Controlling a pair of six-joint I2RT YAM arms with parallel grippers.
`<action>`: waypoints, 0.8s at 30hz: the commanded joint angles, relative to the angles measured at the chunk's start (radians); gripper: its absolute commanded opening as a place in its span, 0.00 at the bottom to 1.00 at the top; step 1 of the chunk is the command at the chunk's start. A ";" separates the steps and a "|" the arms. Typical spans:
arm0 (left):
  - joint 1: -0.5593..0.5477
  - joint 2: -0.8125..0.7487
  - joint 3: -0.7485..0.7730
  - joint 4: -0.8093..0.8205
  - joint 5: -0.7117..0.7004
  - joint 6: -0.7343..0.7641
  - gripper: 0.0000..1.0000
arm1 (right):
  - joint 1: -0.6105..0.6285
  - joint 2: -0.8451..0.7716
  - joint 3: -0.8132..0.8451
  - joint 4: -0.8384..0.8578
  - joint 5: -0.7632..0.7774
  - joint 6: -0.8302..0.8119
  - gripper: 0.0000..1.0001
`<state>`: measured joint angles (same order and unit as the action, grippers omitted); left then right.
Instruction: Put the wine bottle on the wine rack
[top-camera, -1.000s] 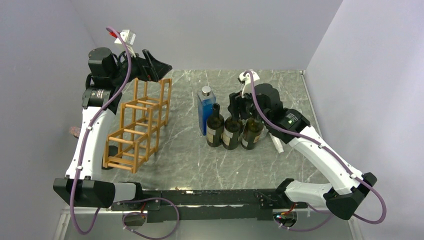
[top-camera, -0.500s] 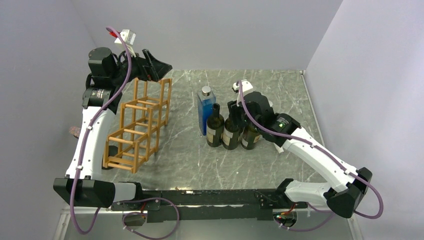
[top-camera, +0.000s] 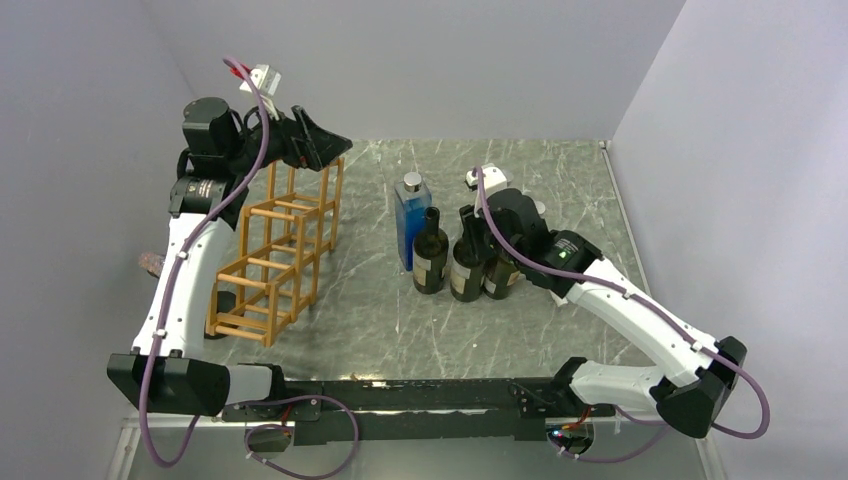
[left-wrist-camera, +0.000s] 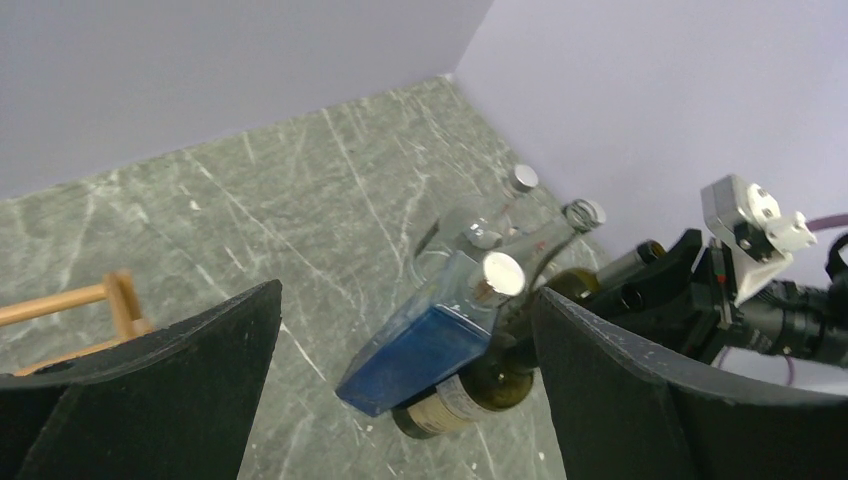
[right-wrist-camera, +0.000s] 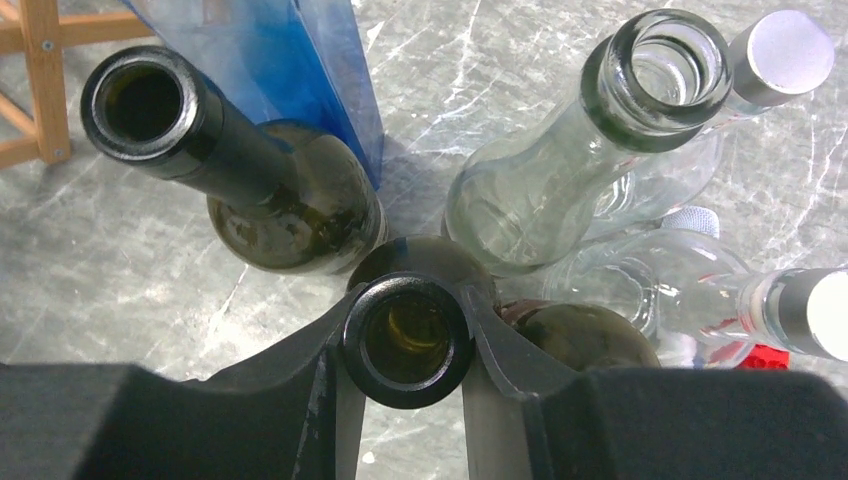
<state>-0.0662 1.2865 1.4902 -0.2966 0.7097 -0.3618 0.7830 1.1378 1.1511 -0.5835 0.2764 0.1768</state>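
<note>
Three dark wine bottles stand upright in a cluster at mid-table. My right gripper (top-camera: 472, 228) is shut on the neck of the middle wine bottle (top-camera: 466, 272). In the right wrist view both fingers (right-wrist-camera: 330, 350) press the sides of its open black mouth (right-wrist-camera: 360, 345). The bottle rests on the table. The light wooden wine rack (top-camera: 280, 250) stands at the left. My left gripper (top-camera: 325, 140) hovers open above the rack's far end, with nothing between its black fingers (left-wrist-camera: 150, 390).
A blue square bottle (top-camera: 412, 215) stands just behind the left dark bottle (top-camera: 431, 258). Another dark bottle (top-camera: 503, 277) touches the held one on the right. Clear glass bottles (right-wrist-camera: 560, 180) crowd behind the cluster. Walls close in at back, left and right.
My right gripper has come forward and down over the middle bottle's neck and shut on it. The left arm has shifted slightly and stays open.
</note>
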 joint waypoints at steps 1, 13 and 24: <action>-0.030 -0.033 -0.009 0.066 0.122 0.005 0.99 | 0.010 -0.044 0.128 -0.019 -0.039 -0.055 0.00; -0.093 -0.144 -0.061 0.086 0.334 0.092 0.99 | 0.011 -0.118 0.274 -0.114 -0.368 -0.058 0.00; -0.173 -0.259 -0.235 0.285 0.444 -0.109 0.99 | 0.011 -0.104 0.429 -0.046 -0.562 0.088 0.00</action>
<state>-0.2024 1.0645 1.3106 -0.1181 1.0840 -0.3965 0.7883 1.0554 1.4765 -0.8055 -0.1749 0.1673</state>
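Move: The middle wine bottle stands with its neck already between the right fingers, its body about 10 cm below them. The wine rack's middle is some 42 cm to the left, level ahead, 12 cm lower; other wine bottles stand about 8 cm left and 8 cm right of the held one. From the left hand, the held bottle is about 9 cm back, 25 cm right and 27 cm down, the blue bottle 13 cm right, 1 cm back and 30 cm down. Keep the right fingers shut on the bottle's neck and lift it out of the row, up about 12 cm while drawing back 8 cm and slightly left, rolling the hand's left side up and turning it counter-clockwise. Meanwhile bring the open left gripper back about 13 cm and to the right, towards the bottle, swinging it some 30 degrees clockwise and tipping its fingers up a little. ##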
